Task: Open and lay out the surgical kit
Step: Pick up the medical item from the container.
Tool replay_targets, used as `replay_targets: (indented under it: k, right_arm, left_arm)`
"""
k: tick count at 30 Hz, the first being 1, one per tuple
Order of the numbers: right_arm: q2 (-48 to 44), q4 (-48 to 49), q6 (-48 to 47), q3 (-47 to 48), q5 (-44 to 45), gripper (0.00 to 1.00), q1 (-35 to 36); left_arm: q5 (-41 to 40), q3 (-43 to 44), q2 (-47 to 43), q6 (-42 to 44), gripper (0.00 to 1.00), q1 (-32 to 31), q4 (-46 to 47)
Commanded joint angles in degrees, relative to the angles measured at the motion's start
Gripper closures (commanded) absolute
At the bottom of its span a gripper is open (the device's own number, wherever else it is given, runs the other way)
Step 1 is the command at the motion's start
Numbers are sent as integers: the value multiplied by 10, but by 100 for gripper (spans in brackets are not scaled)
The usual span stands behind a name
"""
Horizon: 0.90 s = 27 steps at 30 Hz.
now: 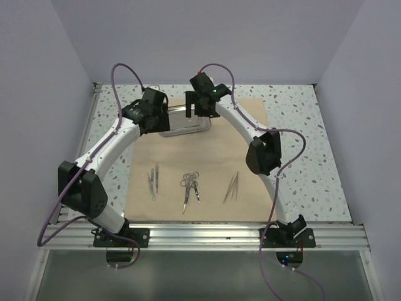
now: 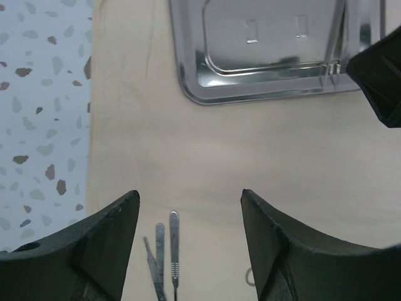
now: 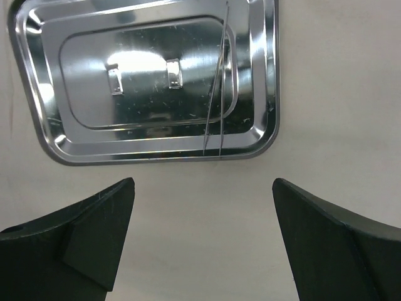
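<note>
The surgical kit lies opened out: its beige cloth wrap (image 1: 213,157) is spread flat on the table. The shiny steel tray (image 1: 183,123) sits on the cloth's far part, with one thin silver instrument (image 3: 216,94) lying inside it. On the near half of the cloth lie three groups: scalpel-like handles (image 1: 153,180), scissors and forceps (image 1: 190,188), and tweezers (image 1: 232,187). My left gripper (image 2: 190,200) hovers open over bare cloth just short of the tray (image 2: 269,56), the handles (image 2: 164,251) below it. My right gripper (image 3: 203,185) is open and holds nothing, near the tray's (image 3: 150,81) near edge.
The speckled tabletop (image 1: 301,125) shows around the cloth, and white walls close in on three sides. An aluminium rail (image 1: 207,235) carries both arm bases at the near edge. Part of my right arm (image 2: 379,75) shows at the right of the left wrist view.
</note>
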Motion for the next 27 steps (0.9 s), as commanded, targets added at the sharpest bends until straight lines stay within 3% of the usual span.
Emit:
replay_targets:
  k: [1, 12, 17, 24, 26, 27]
  right_arm:
    - [23, 35, 9, 18, -18, 4, 0]
    - [136, 95, -6, 96, 31, 4, -7]
    - [164, 90, -6, 90, 51, 12, -5]
    - [166, 42, -27, 58, 87, 64, 1]
    - [163, 34, -32, 41, 93, 73, 1]
    - [161, 22, -34, 36, 101, 84, 1]
  left_arm:
    - [18, -21, -57, 36, 30, 53, 34]
    - [22, -45, -69, 54, 31, 89, 21]
    - [22, -51, -67, 61, 31, 101, 16]
    - [40, -63, -66, 63, 32, 115, 28]
    - [47, -67, -64, 63, 32, 115, 32]
    - [48, -67, -64, 63, 32, 116, 34]
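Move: The medical item, a slender metal instrument, lies fore-and-aft in the right end of the metal tray, its middle about 6 cm ahead of the right hand, level sideways and some 11 cm below. The tray's middle is about 7 cm to the item's left, and its right rim some 3 cm to the item's right. From the left hand the item lies roughly 11 cm ahead, 15 cm right and 15 cm below. Lower the open right gripper about 10 cm into the right end of the tray, easing some 4 cm forward over the slender instrument. As the descent flattens out, close the fingers from wide open to nearly shut so the tips pinch it. Meanwhile shift the left gripper about 7 cm left, away from the tray, fingers kept open. ##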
